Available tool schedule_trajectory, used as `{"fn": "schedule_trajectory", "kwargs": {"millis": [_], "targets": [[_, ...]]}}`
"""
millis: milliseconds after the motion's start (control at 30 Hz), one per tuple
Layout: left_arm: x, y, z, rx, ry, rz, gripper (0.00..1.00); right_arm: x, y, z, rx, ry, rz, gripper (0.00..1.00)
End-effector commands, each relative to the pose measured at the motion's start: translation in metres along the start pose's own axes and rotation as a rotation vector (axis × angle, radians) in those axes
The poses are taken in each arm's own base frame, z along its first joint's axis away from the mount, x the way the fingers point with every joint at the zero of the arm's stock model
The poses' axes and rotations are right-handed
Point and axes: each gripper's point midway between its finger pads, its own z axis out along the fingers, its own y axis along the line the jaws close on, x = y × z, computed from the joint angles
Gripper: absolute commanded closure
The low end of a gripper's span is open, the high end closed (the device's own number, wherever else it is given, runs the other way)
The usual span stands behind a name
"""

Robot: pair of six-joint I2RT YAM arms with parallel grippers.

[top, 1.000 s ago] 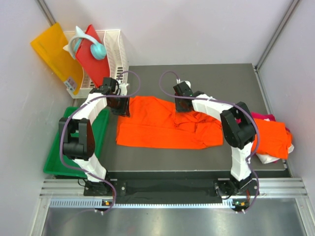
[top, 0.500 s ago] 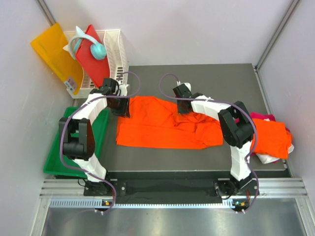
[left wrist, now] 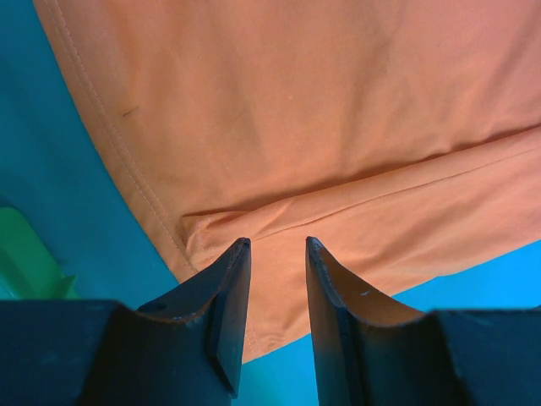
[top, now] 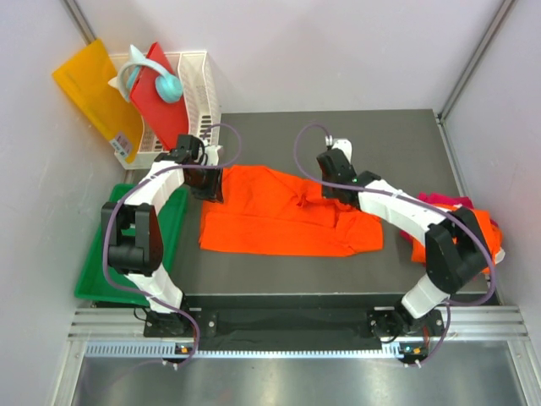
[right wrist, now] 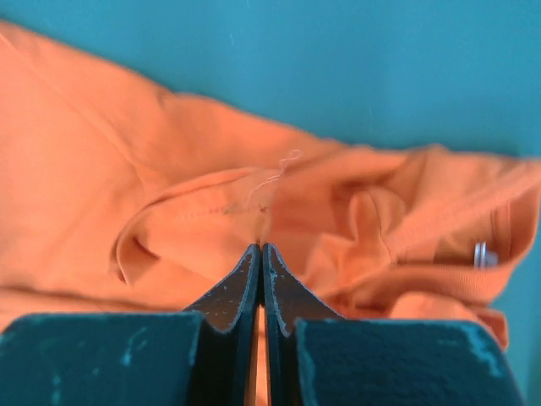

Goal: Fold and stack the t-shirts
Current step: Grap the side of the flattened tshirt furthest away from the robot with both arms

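Note:
A bright orange t-shirt [top: 270,222] lies spread across the dark table, bunched at its right end. My left gripper [top: 205,183] hovers over its upper left corner. In the left wrist view that gripper [left wrist: 278,245] is open, and the shirt's hemmed edge [left wrist: 338,110] lies flat beneath the gap. My right gripper [top: 332,188] is at the shirt's upper right. In the right wrist view it [right wrist: 260,248] is shut, and a raised fold of the orange cloth [right wrist: 211,211] runs up into its tips. Another orange t-shirt [top: 465,238] and a magenta one [top: 453,201] are piled at the table's right edge.
A white basket [top: 203,85] at the back left holds a red board [top: 161,106] and teal headphones [top: 166,85]. A yellow-orange sheet [top: 89,89] leans beside it. A green tray [top: 169,230] sits left of the table. White cloth [top: 456,272] pokes out under the right pile.
My right gripper closed on the shirt's fold and shifted right, and its elbow swung out to the right. The left arm has not moved.

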Motion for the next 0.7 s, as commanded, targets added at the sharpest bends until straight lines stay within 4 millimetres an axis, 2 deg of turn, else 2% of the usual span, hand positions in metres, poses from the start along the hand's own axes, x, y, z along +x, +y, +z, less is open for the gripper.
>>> {"fn": "schedule_trajectory", "kwargs": {"millis": [0,200,267,300,333,400,433,500,533,667], "targets": [[-0.005,-0.002,0.001,0.021,-0.023,-0.007,0.62,0.030,-0.002,-0.017,0.002,0.025,0.013,1.00],[-0.004,-0.002,0.003,0.023,-0.015,-0.010,0.62,0.091,0.006,-0.024,-0.016,0.134,0.020,1.00],[-0.005,-0.003,0.003,0.028,-0.015,-0.010,0.62,0.097,0.004,-0.024,0.002,0.140,0.023,0.90],[-0.005,-0.002,0.004,0.028,-0.014,-0.011,0.62,0.092,0.003,-0.025,0.013,0.124,0.040,0.83],[-0.005,-0.003,0.004,0.030,-0.014,-0.012,0.62,0.078,-0.001,-0.026,0.032,0.088,0.057,0.73],[-0.006,-0.004,0.004,0.034,-0.014,-0.012,0.62,0.055,0.000,-0.027,0.018,0.040,0.051,0.67],[-0.008,-0.004,0.003,0.034,-0.017,-0.014,0.62,0.034,0.001,-0.029,0.019,0.000,0.065,0.64],[-0.009,-0.005,0.003,0.040,-0.018,-0.015,0.62,0.025,0.000,-0.023,0.033,-0.001,0.022,0.61],[-0.008,-0.005,0.003,0.040,-0.016,-0.018,0.62,0.013,0.004,-0.023,0.026,-0.016,0.022,0.60],[-0.007,-0.004,0.003,0.036,-0.015,-0.013,0.62,0.022,0.008,-0.007,0.030,0.028,-0.025,0.57]]}}
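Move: The right hand, shut and seemingly still holding a fold of the orange t-shirt, heads for the cloth by the shirt's long crease, about 9 cm back, level sideways and 9 cm below. The shirt's near edge is some 14 cm back, also level sideways, and the shirt pile roughly 32 cm to the right and 8 cm back. From the left hand, that crease spot is about 26 cm right, 6 cm back and 6 cm down. The right hand sweeps the fold about 9 cm back and down, opens, then rises forward some 5 cm. ##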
